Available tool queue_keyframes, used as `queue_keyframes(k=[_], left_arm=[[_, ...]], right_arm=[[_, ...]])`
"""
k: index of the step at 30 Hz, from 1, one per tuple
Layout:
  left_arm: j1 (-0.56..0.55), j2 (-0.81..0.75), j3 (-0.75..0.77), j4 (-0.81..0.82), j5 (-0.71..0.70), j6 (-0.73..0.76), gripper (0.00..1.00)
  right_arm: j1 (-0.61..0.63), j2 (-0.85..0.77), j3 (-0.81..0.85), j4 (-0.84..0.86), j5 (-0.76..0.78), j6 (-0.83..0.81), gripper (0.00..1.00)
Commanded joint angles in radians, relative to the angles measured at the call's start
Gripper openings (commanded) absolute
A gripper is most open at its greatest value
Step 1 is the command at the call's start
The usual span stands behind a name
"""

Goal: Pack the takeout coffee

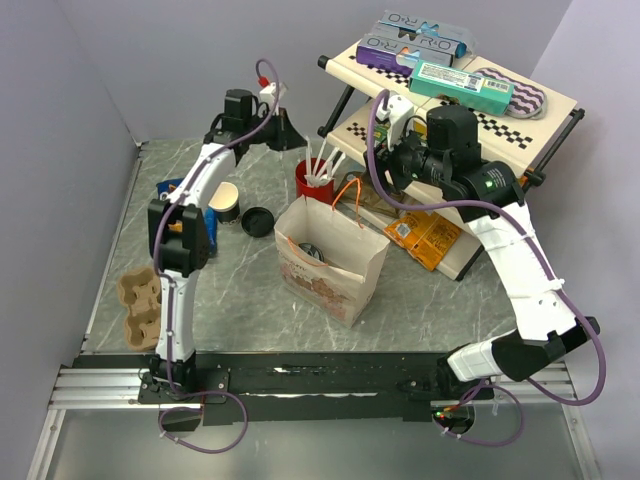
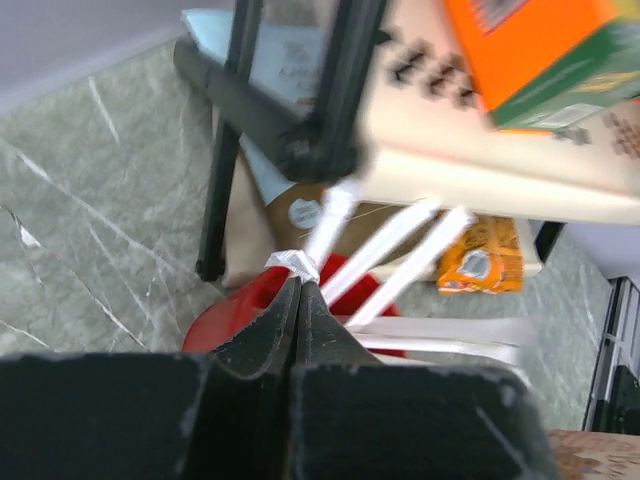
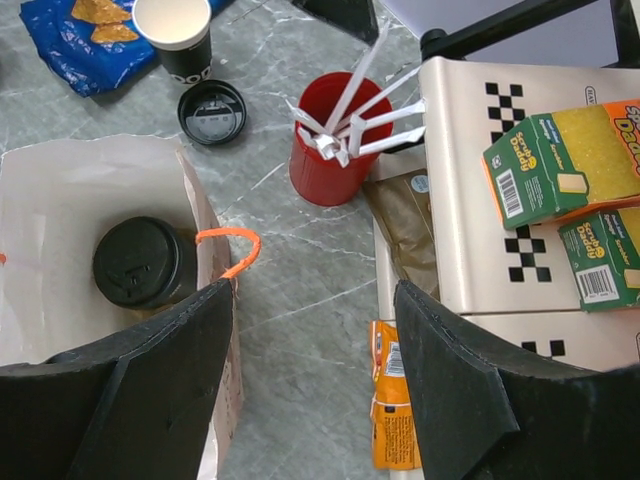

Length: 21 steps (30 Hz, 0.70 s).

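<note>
One takeout coffee (image 3: 140, 262) with its black lid on stands inside the open paper bag (image 1: 330, 265), low on the left of the right wrist view. A lidless cup (image 1: 226, 200) with a cream inside and dark sleeve stands left of the bag, and a loose black lid (image 1: 258, 220) lies beside it. My left gripper (image 2: 297, 272) is shut, its tips pinching the crumpled top of a white straw (image 2: 325, 225) that rises from the red cup (image 1: 315, 182). My right gripper (image 3: 312, 295) hangs open above the bag's right edge, holding nothing.
A three-level checkered rack (image 1: 540, 100) with boxes stands at the back right, its black leg (image 2: 225, 170) close to my left gripper. Orange packets (image 3: 395, 400) lie on its lowest shelf. A cardboard cup carrier (image 1: 140, 300) sits at the left, a blue snack bag (image 3: 85, 30) left of the cup.
</note>
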Motion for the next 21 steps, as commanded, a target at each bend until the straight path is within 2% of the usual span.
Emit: queue_keyframes(k=[1, 7, 10, 13, 14, 17, 21], left_arm=[[0.005, -0.238, -0.024, 0.096, 0.047, 0.023, 0.01], [0.013, -0.401, -0.056, 0.077, 0.073, 0.007, 0.01], [0.016, -0.487, -0.041, -0.023, 0.087, 0.036, 0.01], [0.027, -0.619, -0.117, -0.019, 0.125, 0.046, 0.01], [0.031, -0.687, -0.172, -0.005, 0.159, 0.049, 0.01], [0.031, -0.769, -0.211, -0.018, 0.234, 0.055, 0.01], [0.031, -0.817, -0.226, -0.086, 0.326, 0.035, 0.01]], right_arm=[[-0.004, -0.035, -0.021, 0.042, 0.019, -0.007, 0.72], [-0.006, -0.056, -0.055, 0.065, 0.042, -0.010, 0.72], [-0.016, -0.058, -0.049, 0.077, 0.081, 0.013, 0.72], [-0.036, -0.051, -0.035, 0.087, 0.100, 0.028, 0.71], [-0.041, -0.048, -0.032, 0.088, 0.103, 0.031, 0.71], [-0.048, -0.039, -0.026, 0.088, 0.109, 0.034, 0.71], [-0.058, -0.035, -0.029, 0.090, 0.102, 0.043, 0.71]])
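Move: My left hand already pinches the top of a wrapped straw standing in the red cup, whose middle is some 16 cm below and 3 cm to the right of my fingers. From my left hand the paper bag stands about 23 cm back, 7 cm right and 10 cm lower; the loose black lid is 6 cm back, 12 cm left and 23 cm down. From my right hand the bag is about 9 cm left, level fore-and-aft, and 26 cm below. I keep the straw pinched and pull it up out of the red cup with my left hand, first mostly straight up, then sweeping back fast: about 30 cm up, nearly 25 cm back and a little left. My wrist tips the fingers up some 30 degrees to roughly level. My right hand, still open, eases some 3 cm to the right and forward, away from the bag. ##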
